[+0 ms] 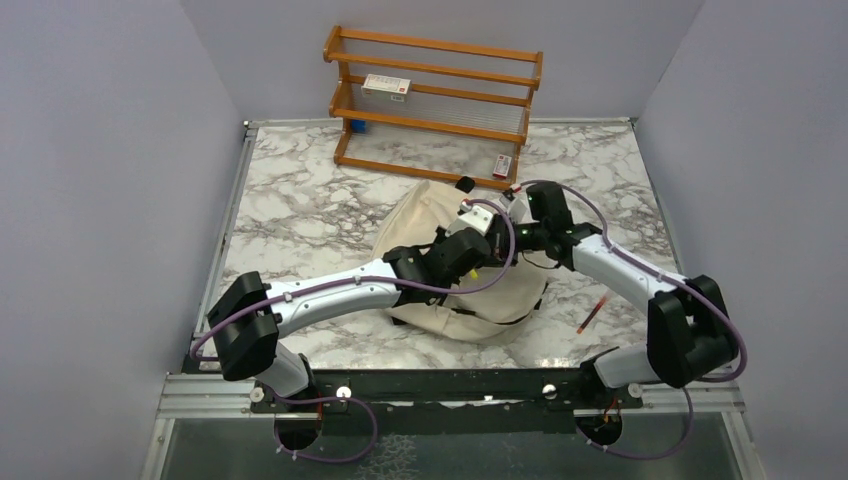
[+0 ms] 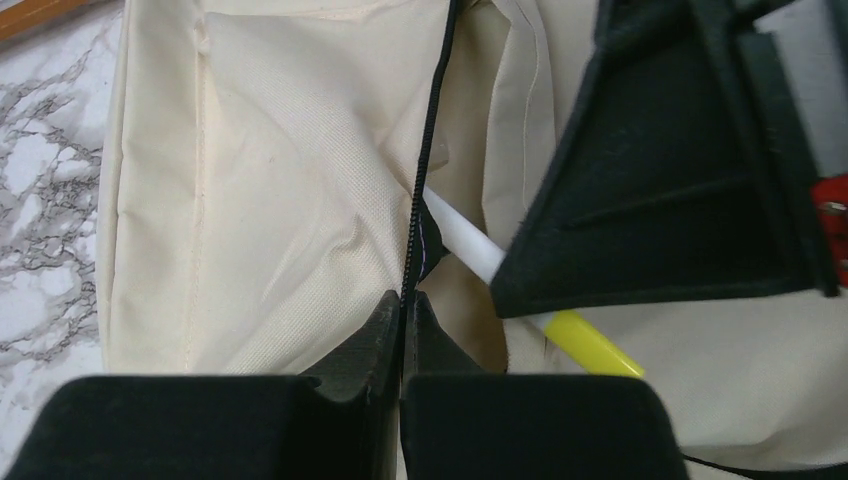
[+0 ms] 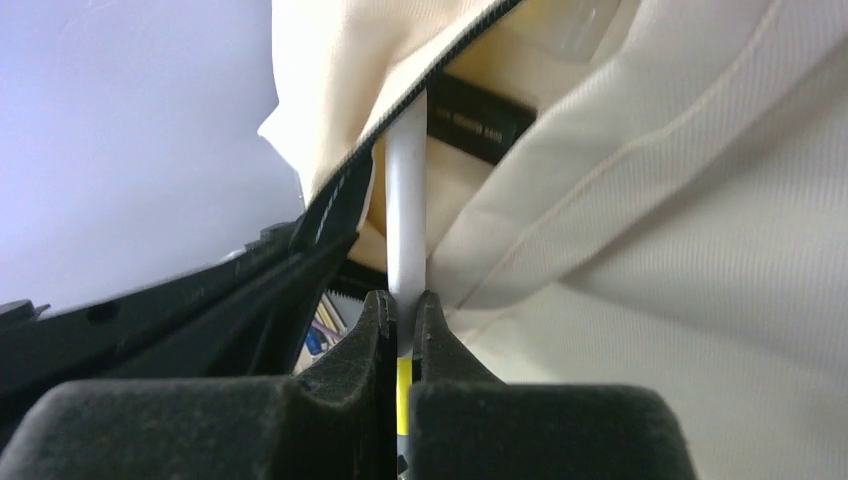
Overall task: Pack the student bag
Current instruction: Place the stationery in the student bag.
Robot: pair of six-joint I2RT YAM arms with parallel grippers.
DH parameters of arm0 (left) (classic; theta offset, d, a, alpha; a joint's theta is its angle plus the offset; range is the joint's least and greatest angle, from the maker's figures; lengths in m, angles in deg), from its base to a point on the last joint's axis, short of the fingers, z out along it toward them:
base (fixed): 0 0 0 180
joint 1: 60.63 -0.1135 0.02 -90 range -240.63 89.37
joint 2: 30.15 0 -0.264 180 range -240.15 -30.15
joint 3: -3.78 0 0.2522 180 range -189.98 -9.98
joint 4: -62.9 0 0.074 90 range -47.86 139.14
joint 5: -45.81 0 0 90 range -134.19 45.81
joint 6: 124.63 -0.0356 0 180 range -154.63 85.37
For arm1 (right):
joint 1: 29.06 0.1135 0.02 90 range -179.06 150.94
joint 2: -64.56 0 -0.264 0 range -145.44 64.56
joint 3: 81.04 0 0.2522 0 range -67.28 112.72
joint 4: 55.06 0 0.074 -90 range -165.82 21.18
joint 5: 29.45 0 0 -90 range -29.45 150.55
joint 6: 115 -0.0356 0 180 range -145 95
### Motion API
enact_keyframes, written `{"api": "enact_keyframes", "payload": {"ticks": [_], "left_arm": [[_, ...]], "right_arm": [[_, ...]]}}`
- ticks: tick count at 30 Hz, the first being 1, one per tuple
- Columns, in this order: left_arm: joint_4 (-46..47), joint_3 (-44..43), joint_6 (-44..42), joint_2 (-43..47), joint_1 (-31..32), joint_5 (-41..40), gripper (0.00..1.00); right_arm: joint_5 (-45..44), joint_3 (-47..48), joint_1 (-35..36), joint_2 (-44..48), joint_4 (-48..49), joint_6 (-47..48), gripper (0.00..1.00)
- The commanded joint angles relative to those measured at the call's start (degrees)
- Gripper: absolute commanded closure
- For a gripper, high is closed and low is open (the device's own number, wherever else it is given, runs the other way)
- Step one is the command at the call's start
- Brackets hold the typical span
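Note:
The student bag (image 1: 430,215) lies on the marble table, a beige fabric backpack with a black zip. My left gripper (image 1: 492,252) is shut on the zip edge of the bag (image 2: 280,180), its jaws (image 2: 403,303) pinching the black zipper line. My right gripper (image 1: 516,238) is shut on a white pen with a yellow section (image 3: 406,220). The pen's far end pokes into the bag's opening (image 3: 450,110), past the zip. In the left wrist view the pen (image 2: 468,243) crosses under the right gripper's black body (image 2: 680,180). The right jaws (image 3: 403,302) clamp the white barrel.
A wooden rack (image 1: 436,110) stands at the back with a white box (image 1: 386,87) on a shelf and a small red item (image 1: 502,165) at its foot. A red pen (image 1: 590,316) lies on the table to the bag's right. Grey walls enclose three sides.

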Motion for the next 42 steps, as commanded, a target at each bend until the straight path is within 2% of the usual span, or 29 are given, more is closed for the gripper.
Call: {"api": "enact_keyframes", "payload": {"ticks": [1,10,13,17,20,22,29,33,36,39,42], "left_arm": [[5.6,0.9,1.4,2.1,0.3,3.0,1.0],[6.2,2.6,2.0,3.3,0.3,4.9,1.0],[6.6,3.2,2.2,3.6,0.3,5.1,1.0],[7.0,3.9,2.4,3.9,0.3,5.1,1.0],[6.9,4.4,2.2,4.2,0.3,5.2,1.0],[6.9,5.1,2.4,4.8,0.2,4.8,1.0],[7.3,6.3,2.7,5.1,-0.3,4.8,1.0],[7.4,6.5,2.8,4.6,-0.6,5.3,1.0],[7.7,7.1,2.6,4.2,-0.8,5.5,1.0],[8.0,7.6,2.5,3.6,-1.1,5.9,1.0],[8.3,7.5,2.4,3.2,-1.4,6.8,1.0]], "right_arm": [[0.9,3.1,1.1,-4.9,7.1,-1.5,0.99],[-3.2,4.4,3.7,-13.4,21.7,-8.3,0.98],[-9.0,3.9,5.9,-14.1,25.1,-8.1,0.93],[-12.1,2.8,7.9,-15.4,29.5,-7.1,0.84],[-13.7,0.3,8.1,-13.8,32.2,-5.9,0.7],[-15.1,-1.4,8.0,-11.5,31.9,-4.7,0.64],[-19.2,-7.7,8.0,-0.8,30.4,-1.2,0.57],[-20.8,-9.3,8.0,6.2,25.0,2.4,0.57],[-25.8,-10.0,8.0,12.7,18.1,3.9,0.57],[-33.1,-9.5,8.0,18.9,8.3,5.3,0.57],[-46.4,-8.4,8.0,23.5,-4.1,1.6,0.57]]}}
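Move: The right gripper holds the yellow-capped marker with its tip already in the bag's mouth. The middle of that mouth lies about 3 cm ahead of it, 3 cm to its left and 3 cm below. The black box inside the bag is some 5 cm ahead, 7 cm left and 6 cm below. From the left gripper, which pinches the zip edge, the mouth is about 4 cm ahead, 1 cm right and 2 cm below. Slide the marker deeper through the mouth with the right gripper, going left and forward about 8 cm while sinking 3 cm, then open the fingers to let go. Draw back up and to the right, rising some 8 cm and rolling the wrist about 30 degrees. Keep the left fingers shut on the zip edge, easing that hand down about 2 cm. ##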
